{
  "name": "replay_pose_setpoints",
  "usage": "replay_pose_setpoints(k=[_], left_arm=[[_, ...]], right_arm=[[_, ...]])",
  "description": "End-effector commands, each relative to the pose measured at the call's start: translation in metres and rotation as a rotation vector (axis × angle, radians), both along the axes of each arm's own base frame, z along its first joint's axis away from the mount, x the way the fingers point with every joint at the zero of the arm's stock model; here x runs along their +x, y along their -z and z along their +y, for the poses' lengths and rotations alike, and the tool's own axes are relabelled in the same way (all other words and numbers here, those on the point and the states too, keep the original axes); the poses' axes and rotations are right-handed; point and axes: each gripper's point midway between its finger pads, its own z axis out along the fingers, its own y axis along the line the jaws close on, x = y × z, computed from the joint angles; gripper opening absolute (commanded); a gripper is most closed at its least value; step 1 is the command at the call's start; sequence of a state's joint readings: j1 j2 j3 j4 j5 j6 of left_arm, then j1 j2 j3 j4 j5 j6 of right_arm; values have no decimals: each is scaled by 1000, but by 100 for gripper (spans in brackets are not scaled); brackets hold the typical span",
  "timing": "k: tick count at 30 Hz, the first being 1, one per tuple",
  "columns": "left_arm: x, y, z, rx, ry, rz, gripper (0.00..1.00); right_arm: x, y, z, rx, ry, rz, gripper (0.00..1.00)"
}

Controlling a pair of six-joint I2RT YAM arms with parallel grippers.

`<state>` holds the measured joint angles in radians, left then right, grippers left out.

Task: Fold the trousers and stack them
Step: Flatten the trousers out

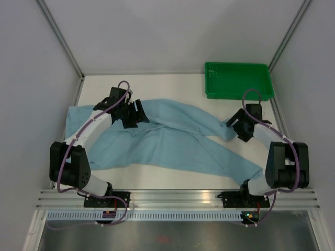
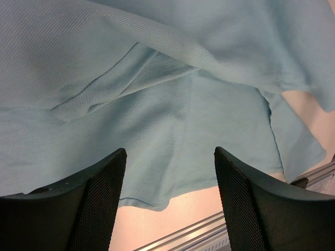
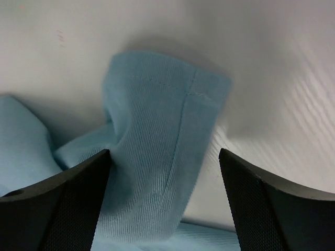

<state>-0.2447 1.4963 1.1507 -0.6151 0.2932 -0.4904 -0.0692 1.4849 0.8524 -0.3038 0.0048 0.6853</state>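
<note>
The light blue trousers (image 1: 172, 138) lie spread and rumpled across the white table, from the far left to the front right. My left gripper (image 1: 136, 115) hovers over their upper left part. In the left wrist view its jaws (image 2: 170, 151) stand open above flat cloth (image 2: 157, 99), gripping nothing. My right gripper (image 1: 234, 128) is at a bunched leg end on the right. In the right wrist view that gripper (image 3: 165, 151) is open, with a raised fold of hemmed cloth (image 3: 157, 136) rising between the fingers. The fold lies against the left finger (image 3: 78, 198) and clear of the right one.
A green plastic tray (image 1: 238, 91) sits at the back right corner. Grey walls with metal posts close in the table on three sides. An aluminium rail (image 1: 178, 197) runs along the front edge, also seen beyond the hem as a rail (image 2: 209, 227).
</note>
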Motion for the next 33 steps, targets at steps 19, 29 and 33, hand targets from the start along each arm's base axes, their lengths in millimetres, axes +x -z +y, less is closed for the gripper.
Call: replay_pose_setpoints(k=[19,29,33], left_arm=[[7,0,3,4,-81,-5,74],[15,4,1,1,-71,-24,74],[27,6,-3,7,-50,-17,74]], right_arm=[[60,-6,-2,146,211,-290,0],[32,-298,-21,-136,96,-906,0],[4,-217,-25,-142,119,-643,1]])
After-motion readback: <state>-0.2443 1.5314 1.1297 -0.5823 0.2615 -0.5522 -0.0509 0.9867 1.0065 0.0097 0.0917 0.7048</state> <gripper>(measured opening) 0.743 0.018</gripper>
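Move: The far trouser cuff lies almost straight under the right hand's open fingers, about 5 cm below and roughly 1 cm to the left. The near cuff is some 18 cm back and 5 cm right of that hand, and the green bin's middle about 21 cm ahead of it. From the left hand the far cuff lies about 38 cm to the right, 2 cm back and 12 cm below. Sinking about 4 cm, the right hand pinches the far cuff and hoists it some 35 cm, tipping upward. ##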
